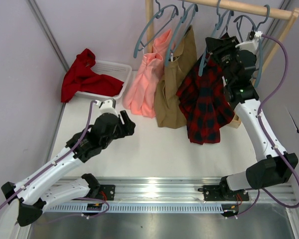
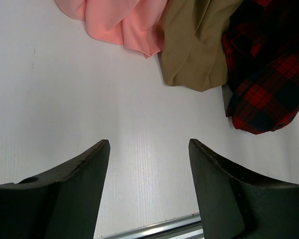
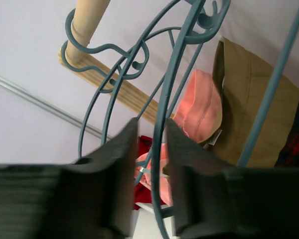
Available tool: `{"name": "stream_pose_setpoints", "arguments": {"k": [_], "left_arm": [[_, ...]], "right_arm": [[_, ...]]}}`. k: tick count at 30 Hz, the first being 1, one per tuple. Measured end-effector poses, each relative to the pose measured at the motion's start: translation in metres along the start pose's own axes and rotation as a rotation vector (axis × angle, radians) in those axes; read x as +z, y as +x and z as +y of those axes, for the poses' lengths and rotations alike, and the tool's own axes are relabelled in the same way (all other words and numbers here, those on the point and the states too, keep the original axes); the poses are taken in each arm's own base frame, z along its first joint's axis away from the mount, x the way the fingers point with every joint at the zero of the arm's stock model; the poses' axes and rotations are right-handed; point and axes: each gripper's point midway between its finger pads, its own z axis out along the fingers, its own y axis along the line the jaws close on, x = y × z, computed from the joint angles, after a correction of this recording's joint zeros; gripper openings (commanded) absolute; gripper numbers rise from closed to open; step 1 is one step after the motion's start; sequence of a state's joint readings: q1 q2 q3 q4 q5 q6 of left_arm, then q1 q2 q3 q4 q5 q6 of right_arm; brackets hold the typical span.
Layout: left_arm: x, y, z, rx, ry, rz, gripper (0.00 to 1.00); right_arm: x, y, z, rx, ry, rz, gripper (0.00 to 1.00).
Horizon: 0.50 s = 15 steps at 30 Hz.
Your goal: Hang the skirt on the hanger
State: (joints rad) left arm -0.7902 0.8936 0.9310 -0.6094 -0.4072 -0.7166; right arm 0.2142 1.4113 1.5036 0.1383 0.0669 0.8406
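Note:
The red-and-black tartan skirt (image 1: 204,99) hangs from a blue-grey hanger (image 1: 204,62) on the wooden rail, its hem resting on the table. My right gripper (image 1: 215,47) is up at the top of that hanger. In the right wrist view the hanger's thin wire (image 3: 162,114) runs between the fingers of the right gripper (image 3: 152,132), close to the right one, with a gap to the left one. A sliver of the skirt (image 3: 296,144) shows at the right edge. My left gripper (image 1: 128,124) is open above bare table, left of the skirt (image 2: 269,84), and the left gripper (image 2: 149,149) holds nothing.
A pink garment (image 1: 144,84) and a tan garment (image 1: 177,84) hang on the wooden rail (image 1: 239,6) left of the skirt, with spare hangers (image 1: 154,25) beside them. A plain red cloth (image 1: 82,74) drapes over a white basket (image 1: 112,67) at the back left.

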Motion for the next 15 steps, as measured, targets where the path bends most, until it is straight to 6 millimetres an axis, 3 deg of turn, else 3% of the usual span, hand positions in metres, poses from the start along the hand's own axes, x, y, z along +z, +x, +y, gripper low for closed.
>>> {"name": "stream_pose_setpoints", "arguments": {"k": [1, 6, 7, 15], "left_arm": [[0.000, 0.000, 0.000, 0.001, 0.000, 0.000, 0.70], [-0.002, -0.002, 0.001, 0.005, 0.006, -0.003, 0.71], [-0.002, -0.001, 0.000, 0.005, 0.008, -0.001, 0.71], [-0.016, -0.018, -0.011, 0.028, 0.049, -0.009, 0.76]], "right_arm": [[-0.002, -0.002, 0.002, -0.011, 0.000, -0.001, 0.53], [-0.008, -0.021, 0.026, -0.067, -0.017, 0.006, 0.76], [-0.010, -0.025, 0.034, -0.076, -0.026, 0.008, 0.85], [-0.040, -0.062, 0.110, -0.211, -0.072, 0.000, 0.98]]}}
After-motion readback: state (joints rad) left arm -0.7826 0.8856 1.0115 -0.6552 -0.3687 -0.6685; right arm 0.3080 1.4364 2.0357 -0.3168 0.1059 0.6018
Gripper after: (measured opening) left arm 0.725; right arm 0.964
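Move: The skirt's hanger runs out and away between the fingers of my right hand, which have just begun to part. Its middle is about 7 cm farther out and level with my hand, and the checked skirt hangs with its middle some 23 cm below and 5 cm ahead. The rail passes about 7 cm ahead and 10 cm higher. The khaki garment hangs about 15 cm to the left, 6 cm ahead and 23 cm down. From my left hand the hanger is roughly 26 cm ahead, 37 cm right and 24 cm up. I let go of the hanger: my right fingers go on spreading to almost fully open, and the hand lifts about 11 cm and, gathering speed, draws back some 7 cm towards me, clear of the hanger's near arm. On the way it rolls about 10 degrees, left side dropping. My empty left hand, still open, rises a couple of centimetres towards the end. ##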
